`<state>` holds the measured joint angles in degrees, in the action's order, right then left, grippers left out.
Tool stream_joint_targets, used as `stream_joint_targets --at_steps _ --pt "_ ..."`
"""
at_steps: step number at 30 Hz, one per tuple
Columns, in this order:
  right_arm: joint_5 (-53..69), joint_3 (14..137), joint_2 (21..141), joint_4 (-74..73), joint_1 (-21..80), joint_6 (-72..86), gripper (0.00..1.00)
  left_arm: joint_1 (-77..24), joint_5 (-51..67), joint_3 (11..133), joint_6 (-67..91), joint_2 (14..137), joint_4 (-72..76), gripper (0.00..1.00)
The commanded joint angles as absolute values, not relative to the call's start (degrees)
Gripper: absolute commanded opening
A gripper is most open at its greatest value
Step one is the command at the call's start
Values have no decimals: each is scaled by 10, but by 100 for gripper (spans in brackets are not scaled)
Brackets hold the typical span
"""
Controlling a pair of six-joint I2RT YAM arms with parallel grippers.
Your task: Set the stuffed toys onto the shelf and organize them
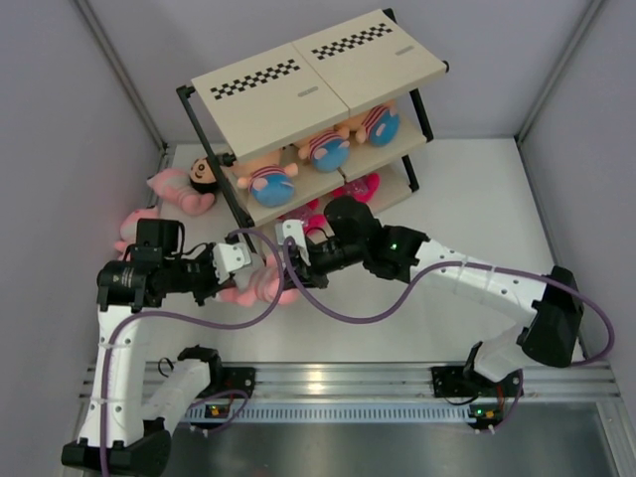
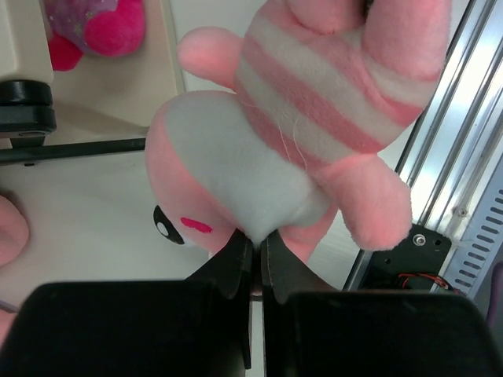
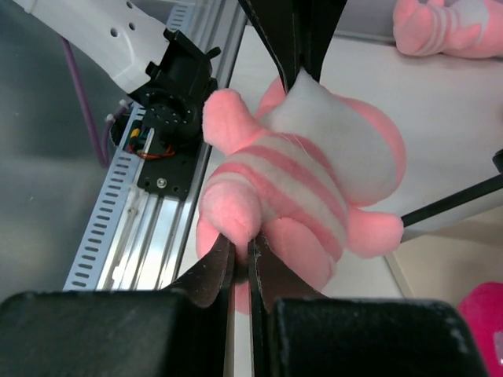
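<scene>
A pink stuffed toy [image 1: 256,284] with a striped middle hangs between both grippers in front of the shelf [image 1: 318,84]. My left gripper [image 2: 258,239] is shut on the white face end of the pink toy [image 2: 314,94]. My right gripper [image 3: 242,251] is shut on a leg of the same toy [image 3: 314,157]. Three boy dolls [image 1: 326,149] lie in a row on the shelf's middle board. A magenta toy [image 1: 363,187] sits on the bottom board. Left of the shelf lie another boy doll [image 1: 204,173] and pink toys [image 1: 171,189].
The shelf's black frame bar [image 2: 71,149] runs close to the held toy. An aluminium rail [image 1: 338,383] lines the near table edge. Purple cables [image 1: 343,310] loop under the right arm. Another pink striped toy [image 3: 448,31] lies on the table beyond.
</scene>
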<state>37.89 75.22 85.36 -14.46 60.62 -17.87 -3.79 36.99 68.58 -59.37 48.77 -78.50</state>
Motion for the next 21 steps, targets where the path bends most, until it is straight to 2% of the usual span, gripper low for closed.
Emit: stream_joint_targets --at_steps 1,2,3,4,5,6,7,8,13,15,17,21 --pt "361 759 817 -172 616 -183 0 -40 414 711 -562 484 -833 0" --pt "356 755 804 -175 616 -183 0 -40 406 711 -550 484 -823 1" --pt "350 750 776 -177 615 -185 0 -40 398 710 -541 483 -816 9" --pt "332 739 760 -180 615 -186 0 -40 389 710 -527 483 -807 24" --pt "320 735 743 -184 614 -187 0 -40 389 712 -522 482 -806 56" --pt "301 729 710 -190 613 -192 0 -40 389 713 -515 481 -806 69" --pt "291 730 694 -196 610 -195 0 -40 389 720 -510 480 -804 88" --pt "280 734 680 -222 601 -198 0 -40 388 723 -505 479 -804 98" --pt "236 811 606 -310 557 -222 0 -40 327 753 -407 470 -774 99" --pt "237 841 586 -323 507 -239 0 -40 280 751 -369 465 -757 99" --pt "237 897 581 -322 459 -258 0 -40 255 738 -354 455 -750 99" --pt "160 1009 618 -261 425 -336 0 -33 188 693 -326 452 -727 99"
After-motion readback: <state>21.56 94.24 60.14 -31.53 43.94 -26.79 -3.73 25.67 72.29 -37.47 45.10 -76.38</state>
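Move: Both hands already pinch the pink striped toy between them: its middle is some 6 cm right of the left hand and about 4 cm left of the right hand, roughly 3 cm lower. From the right hand, the shelf's top board centres about 22 cm ahead, 6 cm right and 24 cm up. On the board beneath, the left blue toy sits about 18 cm ahead, 3 cm left, the middle blue toy 24 cm ahead, 7 cm right, both slightly higher. The left fingers spring wide and let go of the toy's head, while the right fingers keep their pinch at its feet. The right hand carries the toy off to the right and upward, roughly 18 cm right and 24 cm up, bending forward late towards the shelf top and swinging some 30 degrees clockwise as it tips upward. The left hand lifts a couple of centimetres, then edges left, turning counter-clockwise. ##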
